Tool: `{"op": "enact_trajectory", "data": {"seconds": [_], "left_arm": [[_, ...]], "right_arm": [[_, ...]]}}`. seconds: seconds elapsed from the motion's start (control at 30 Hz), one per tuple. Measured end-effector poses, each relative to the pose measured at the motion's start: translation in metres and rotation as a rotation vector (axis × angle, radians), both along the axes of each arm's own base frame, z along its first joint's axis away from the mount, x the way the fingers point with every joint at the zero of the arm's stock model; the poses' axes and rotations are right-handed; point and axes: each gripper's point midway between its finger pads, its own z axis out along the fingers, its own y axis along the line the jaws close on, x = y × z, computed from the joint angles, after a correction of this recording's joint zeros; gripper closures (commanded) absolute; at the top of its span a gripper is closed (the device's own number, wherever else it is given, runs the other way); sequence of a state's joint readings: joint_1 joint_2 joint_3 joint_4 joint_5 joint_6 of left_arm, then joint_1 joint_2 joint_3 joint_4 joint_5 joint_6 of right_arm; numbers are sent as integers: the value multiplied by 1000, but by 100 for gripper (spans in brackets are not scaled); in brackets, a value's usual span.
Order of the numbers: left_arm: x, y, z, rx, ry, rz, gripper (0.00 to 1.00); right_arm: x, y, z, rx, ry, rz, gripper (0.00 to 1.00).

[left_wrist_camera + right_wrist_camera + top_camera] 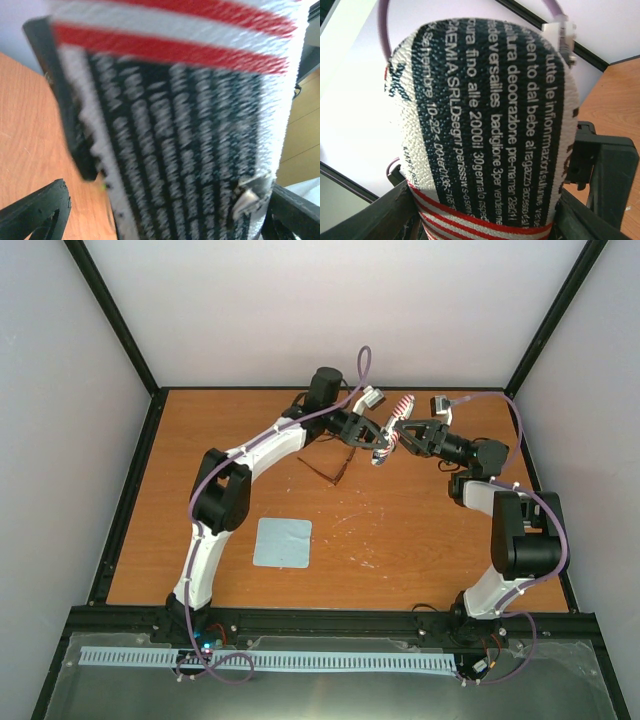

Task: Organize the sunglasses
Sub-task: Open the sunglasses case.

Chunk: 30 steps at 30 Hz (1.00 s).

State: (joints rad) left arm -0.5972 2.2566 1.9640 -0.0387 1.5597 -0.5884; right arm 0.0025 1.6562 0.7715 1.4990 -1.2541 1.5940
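The sunglasses (336, 468), thin and dark reddish-brown, lie on the wooden table (420, 540) at the back middle, below the left arm's wrist. Just right of them the flag-patterned case (393, 430) hangs in the air between both grippers. My right gripper (402, 436) is shut on the case (490, 110), its fingers (380, 217) pressing the striped end from both sides. My left gripper (372, 443) is open around the case (190, 125). A gap shows beside the left finger (35, 212) in the left wrist view, where the case is blurred and fills the picture.
A light blue square cloth (283, 542) lies flat on the table, left of centre. Black frame posts (120, 325) and white walls enclose the back and sides. A metal zipper pull (249, 196) hangs at the case's edge.
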Motion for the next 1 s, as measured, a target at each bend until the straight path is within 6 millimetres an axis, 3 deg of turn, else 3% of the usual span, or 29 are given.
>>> {"op": "enact_trajectory", "data": {"seconds": [0.27,0.47,0.57,0.67,0.77,1.0], "left_arm": [[10,9,-12,16,32,15,0],[26,18,-3,-12,-12,46,1],[44,9,7,-52,-127,104,1],[60,8,8,-38,-236,189,1],[61,11,0,15,-297,241,0],[50,28,-33,186,-329,332,0]], "right_arm": [[1,1,-7,-7,25,15,81],[0,2,-13,-41,10,26,90],[4,1,-15,-98,2,-8,96],[24,-3,5,-210,-63,-104,96],[35,-12,20,-328,-124,-195,96],[24,-18,-17,-454,-17,-200,95]]}}
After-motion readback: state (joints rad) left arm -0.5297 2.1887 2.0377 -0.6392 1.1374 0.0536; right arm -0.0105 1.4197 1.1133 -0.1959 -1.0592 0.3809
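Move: The sunglasses case hangs between the hands, its middle about 3 cm right and 2 cm ahead of the left hand, whose wide-open fingers straddle it; it sits in the right hand's grip, about 2 cm to that hand's left and level with it. From the left hand, the sunglasses lie some 8 cm ahead, 11 cm left and 27 cm down, and the blue cloth about 14 cm back, 23 cm left and as low. Already open, the left hand moves forward-left 5 cm clear of the case; the right keeps hold, tipping down 25 degrees. ##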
